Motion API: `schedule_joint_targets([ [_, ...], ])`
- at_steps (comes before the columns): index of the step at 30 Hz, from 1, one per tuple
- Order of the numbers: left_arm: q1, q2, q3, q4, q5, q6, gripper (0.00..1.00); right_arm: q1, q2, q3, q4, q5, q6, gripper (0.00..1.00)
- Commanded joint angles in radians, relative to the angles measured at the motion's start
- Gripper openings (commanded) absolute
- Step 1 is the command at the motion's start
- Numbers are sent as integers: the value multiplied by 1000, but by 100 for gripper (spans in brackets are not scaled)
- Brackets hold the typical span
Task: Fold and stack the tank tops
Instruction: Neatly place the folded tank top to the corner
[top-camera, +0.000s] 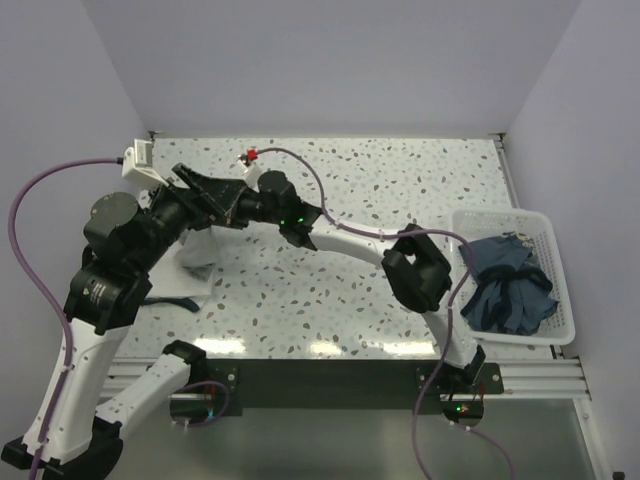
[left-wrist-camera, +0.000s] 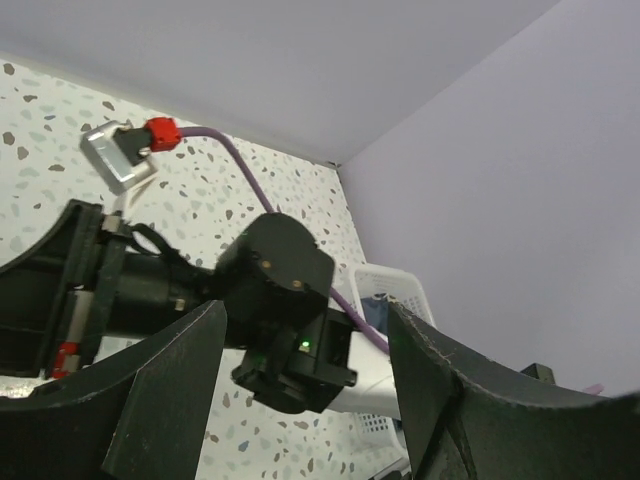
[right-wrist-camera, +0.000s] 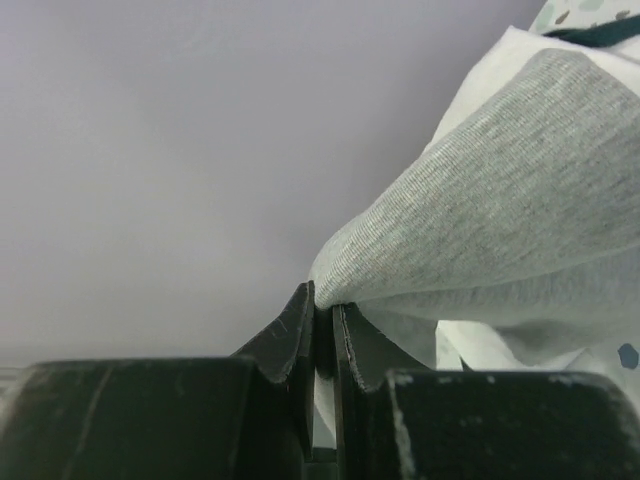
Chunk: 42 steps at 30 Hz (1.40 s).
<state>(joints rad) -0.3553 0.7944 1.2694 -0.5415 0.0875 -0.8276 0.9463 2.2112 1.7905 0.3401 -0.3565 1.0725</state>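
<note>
The light heather grey tank top (right-wrist-camera: 520, 170) is pinched at an edge by my right gripper (right-wrist-camera: 323, 305), which is shut on it and holds it lifted. In the top view the cloth (top-camera: 195, 258) hangs down to the table at the left, under both wrists. White cloth (right-wrist-camera: 478, 350) shows under the grey; I cannot tell if it is the white tank top. My right gripper (top-camera: 208, 212) reaches far left. My left gripper (left-wrist-camera: 305, 310) is open and empty, right beside the right wrist, and sits just behind it in the top view (top-camera: 193, 185).
A white lattice basket (top-camera: 556, 250) stands at the right edge with dark blue clothes (top-camera: 510, 285) in it; it also shows in the left wrist view (left-wrist-camera: 400, 285). A dark strap (top-camera: 170, 301) lies on the speckled table (top-camera: 400, 180) near the left arm.
</note>
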Motion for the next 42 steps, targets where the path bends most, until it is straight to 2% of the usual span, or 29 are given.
schedule_joint_targets([
  [1,6,0,-7,46,26,-8,70,-32,-175,-87,149,8,-25,0],
  [7,6,0,-22,54,31,-16,70,-40,-228,-160,137,-1,-43,0],
  [13,6,-3,-22,52,27,-18,70,-38,-185,-145,93,-25,-49,0],
  [17,6,-1,-24,52,27,-16,70,-20,-81,-25,13,-117,-62,0],
  [25,4,2,-25,52,24,-13,70,40,177,313,-136,-167,-82,0],
  [36,6,5,-18,48,15,-4,70,72,389,628,-119,-193,-100,0],
  [42,6,12,-16,48,5,1,70,94,510,747,-84,-184,-111,2],
])
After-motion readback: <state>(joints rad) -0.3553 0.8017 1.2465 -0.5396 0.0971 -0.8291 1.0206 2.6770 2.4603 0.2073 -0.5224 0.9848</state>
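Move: The white folded stack, where the right hand is taking the grey tank top it already holds, lies about 12 cm to its left, some 3 cm back and 22 cm below. A dark green hem shows at the stack's far edge, about 8 cm ahead and 9 cm left, and another at its near edge, about 14 cm back and 10 cm left. From the idle left hand the stack is some 24 cm left, 4 cm ahead and 41 cm down. Up about 6 cm and 4 cm to the right first, the right hand then swings back down some 10 cm and sweeps about 13 cm left towards the stack, drawing slightly back towards the base as it goes. The wrist turns roughly 15 degrees counter-clockwise while the shut fingers keep their pinch on the grey tank top. ##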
